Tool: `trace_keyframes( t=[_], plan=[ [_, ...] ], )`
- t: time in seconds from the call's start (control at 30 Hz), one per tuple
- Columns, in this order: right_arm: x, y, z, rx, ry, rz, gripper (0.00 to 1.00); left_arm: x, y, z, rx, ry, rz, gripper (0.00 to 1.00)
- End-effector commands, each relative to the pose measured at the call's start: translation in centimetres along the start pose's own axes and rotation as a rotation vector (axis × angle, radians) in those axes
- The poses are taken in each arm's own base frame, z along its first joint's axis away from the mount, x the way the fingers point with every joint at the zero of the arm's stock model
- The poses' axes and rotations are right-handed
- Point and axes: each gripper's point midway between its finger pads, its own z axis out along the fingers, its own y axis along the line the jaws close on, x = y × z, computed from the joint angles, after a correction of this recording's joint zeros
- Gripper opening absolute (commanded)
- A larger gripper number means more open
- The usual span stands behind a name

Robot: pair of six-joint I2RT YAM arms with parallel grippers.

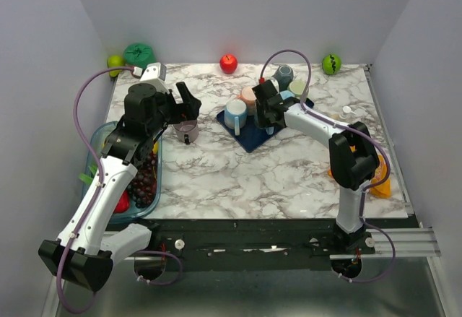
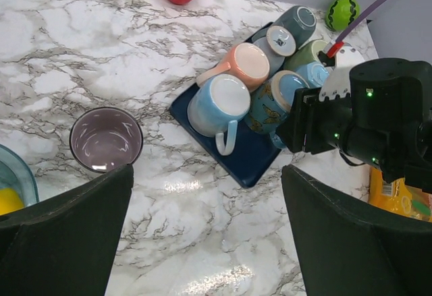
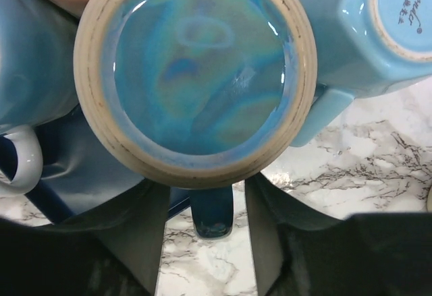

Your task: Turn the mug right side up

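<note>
On the dark blue tray (image 2: 253, 158) several mugs lie bottom up or on their sides. One is a teal patterned mug (image 2: 268, 100); its glazed base (image 3: 196, 73) fills the right wrist view. My right gripper (image 3: 206, 242) straddles that mug's dark handle (image 3: 212, 215), jaws partly closed, a thin gap showing on each side of the handle. A purple mug (image 2: 106, 139) stands upright on the marble, off the tray to the left. My left gripper (image 2: 206, 235) hovers wide open over bare marble, near that purple mug (image 1: 187, 131), holding nothing.
A light blue mug (image 2: 217, 104) and a pink mug (image 2: 239, 65) lie tight against the teal one. A red apple (image 1: 228, 63) sits at the back edge. A clear bin with grapes (image 1: 144, 176) stands far left, an orange packet (image 1: 379, 176) far right.
</note>
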Motion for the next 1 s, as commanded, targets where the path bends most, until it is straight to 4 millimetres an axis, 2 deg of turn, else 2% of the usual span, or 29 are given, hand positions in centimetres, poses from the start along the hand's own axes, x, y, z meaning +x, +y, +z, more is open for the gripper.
trace_keyframes(
  t=[0.0,0.07,0.23,0.3,0.53,0.67,0.8,0.9,0.93,0.97],
  plan=[
    [-1.7,-0.8,0.9,0.061,-0.048,0.036,0.49,-0.8,-0.7,-0.3,0.025,-0.010,-0.004,0.99],
    [-1.7,-1.1,1.1,0.079,-0.051,0.050,0.35,-0.7,-0.6,-0.2,0.021,-0.005,-0.003,0.99],
    [-1.7,-1.5,1.1,0.096,-0.052,0.053,0.18,-0.7,-0.6,-0.3,0.021,-0.005,-0.003,0.99],
    [-1.7,-1.6,1.0,0.097,-0.055,0.053,0.01,-0.7,-0.7,-0.3,0.025,-0.007,-0.004,0.99],
    [-2.8,-1.8,-0.7,0.075,-0.105,0.071,0.00,-0.8,-1.2,-0.6,0.058,-0.019,-0.006,0.99],
    [-4.5,-1.8,-3.1,0.027,-0.175,0.095,0.00,-0.7,-1.7,-0.7,0.087,-0.019,-0.012,0.99],
    [-6.6,-2.1,-6.9,-0.032,-0.254,0.135,0.00,-0.8,-2.0,-0.8,0.101,-0.019,-0.016,0.99],
    [-7.1,-1.9,-8.8,-0.079,-0.283,0.157,0.00,-0.8,-2.4,-0.9,0.120,-0.017,-0.023,0.99],
    [-7.6,-1.9,-10.3,-0.112,-0.308,0.170,0.00,-0.8,-2.5,-0.9,0.127,-0.017,-0.024,0.99],
    [-7.8,-1.9,-11.0,-0.130,-0.320,0.179,0.00,-0.9,-2.7,-1.0,0.140,-0.018,-0.027,0.99]
  ],
)
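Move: Just ahead of the right hand, whose open fingers already straddle its handle, stands the upside-down butterfly mug, its middle about 6 cm farther out, 1 cm left and roughly level in height. From that hand, the pale-bottomed blue mug stands some 11 cm left and 3 cm ahead, the peach mug 6 cm left and 10 cm ahead, the light-blue mug 6 cm right and 8 cm ahead. From the left hand, the butterfly mug is around 15 cm ahead, 20 cm right and 25 cm below. Closing on the butterfly mug's handle, the right fingers pinch it from both sides while the hand stays nearly in place. After holding there briefly, the hand lifts with growing speed, about 6 cm up off the tray, easing back some 2 cm as the fingertips tilt up slightly. ##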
